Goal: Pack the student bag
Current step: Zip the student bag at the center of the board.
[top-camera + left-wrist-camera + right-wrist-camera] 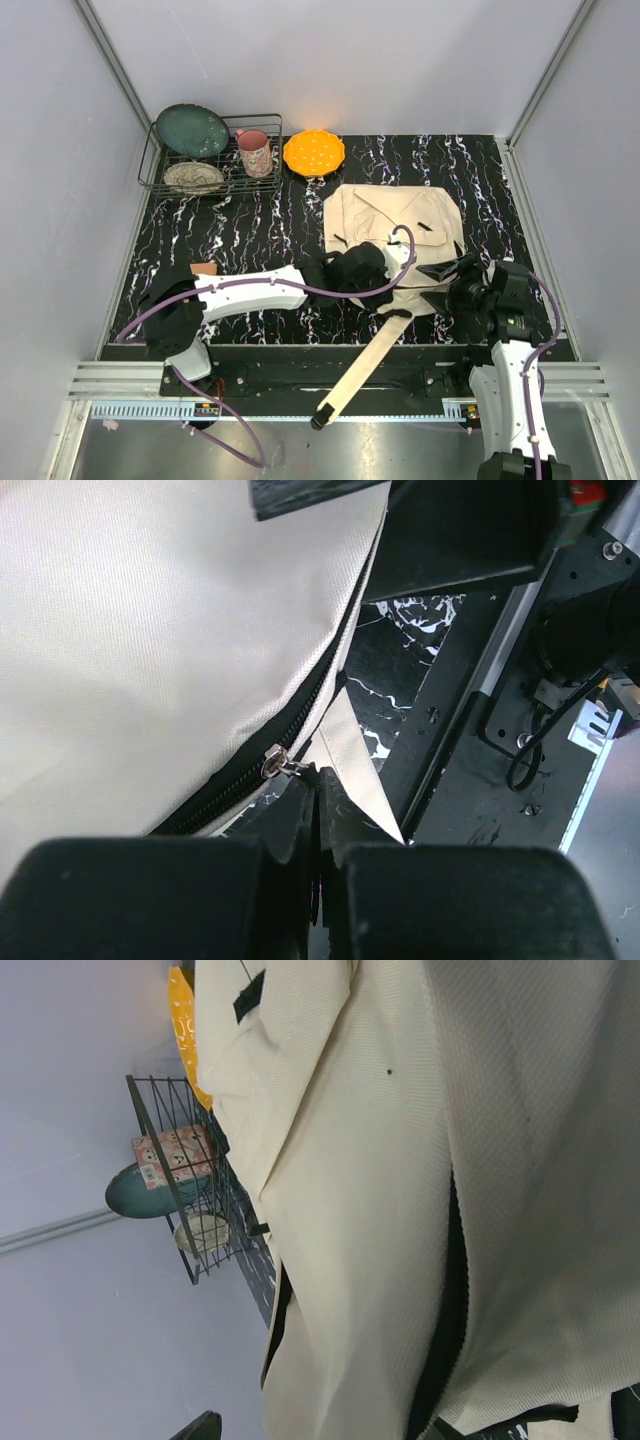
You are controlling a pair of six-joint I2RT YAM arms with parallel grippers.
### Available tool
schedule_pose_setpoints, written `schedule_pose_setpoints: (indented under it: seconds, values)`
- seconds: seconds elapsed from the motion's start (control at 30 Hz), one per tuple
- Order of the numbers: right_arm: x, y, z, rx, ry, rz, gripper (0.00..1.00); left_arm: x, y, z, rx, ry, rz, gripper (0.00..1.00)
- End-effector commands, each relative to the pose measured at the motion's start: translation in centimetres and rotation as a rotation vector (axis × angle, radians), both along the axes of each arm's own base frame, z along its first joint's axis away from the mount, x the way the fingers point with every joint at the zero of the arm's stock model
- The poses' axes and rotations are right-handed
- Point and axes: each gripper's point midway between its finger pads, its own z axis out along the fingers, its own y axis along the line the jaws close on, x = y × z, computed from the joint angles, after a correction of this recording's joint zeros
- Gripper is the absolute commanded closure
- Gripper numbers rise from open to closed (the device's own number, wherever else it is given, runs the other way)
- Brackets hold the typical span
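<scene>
The student bag (395, 225), a cream canvas backpack, lies flat on the black marbled table, right of the middle. My left gripper (335, 270) reaches across to the bag's near left edge. In the left wrist view its jaws are shut, with the small metal zipper pull (283, 767) pinched at the fingertips (318, 785) beside the black zipper (240, 785). My right gripper (445, 283) stands open at the bag's near right corner. In the right wrist view its fingertips (200, 1427) are spread wide, with the bag's cream fabric (360, 1210) and a dark zipper gap (445, 1310) close in front.
A wire rack (210, 160) at the back left holds a teal plate (192, 130), a pale bowl (193, 177) and a pink mug (254, 152). An orange plate (313, 152) lies beside it. A cream strap (360, 375) trails over the front edge. A small brown item (204, 268) lies near left.
</scene>
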Motion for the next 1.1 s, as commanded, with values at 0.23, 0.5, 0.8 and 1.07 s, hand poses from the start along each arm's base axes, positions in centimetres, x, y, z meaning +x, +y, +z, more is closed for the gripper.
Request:
schedule_pose_setpoints:
  seconds: [0.23,0.5,0.8,1.07]
  values:
    - [2.8,-0.4,0.2,-0.078,-0.059,0.054,0.65,-0.6,-3.6,5.2,-0.15,-0.043,-0.061,1.0]
    - [5.5,-2.2,0.6,-0.231,-0.097,0.056,1.0,-0.2,-2.4,5.2,-0.136,-0.069,-0.031,1.0]
    - [8.5,-6.0,2.3,-0.483,-0.131,0.002,1.0,1.5,4.1,1.4,0.009,-0.105,0.098,1.0]
    - [9.4,-9.6,3.0,-0.677,-0.098,-0.047,1.0,4.9,11.7,-1.3,0.028,-0.059,0.27,1.0]
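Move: The left fingers already pinch the zipper pull; the zip's left end lies about 9 cm to that hand's left, 5 cm ahead and 2 cm lower. The bag edge at the zip's right end, which the open right hand goes for, is roughly 2 cm ahead of the right hand and 3 cm below it. From the right hand, the zipper pull is some 6 cm left and 4 cm back, and the strap join 5 cm back, 4 cm left and 7 cm down. The right fingers close on the bag edge at the zip's right end, sinking nearly 3 cm and easing slightly forward, then carry that edge some 3 cm forward and up again, slightly right, rolling their left side down with a counter-clockwise turn. The left hand keeps its pinch on the zipper pull, at first almost still, then draws it left and forward, away from the right hand, about 6 cm, rising slightly. ##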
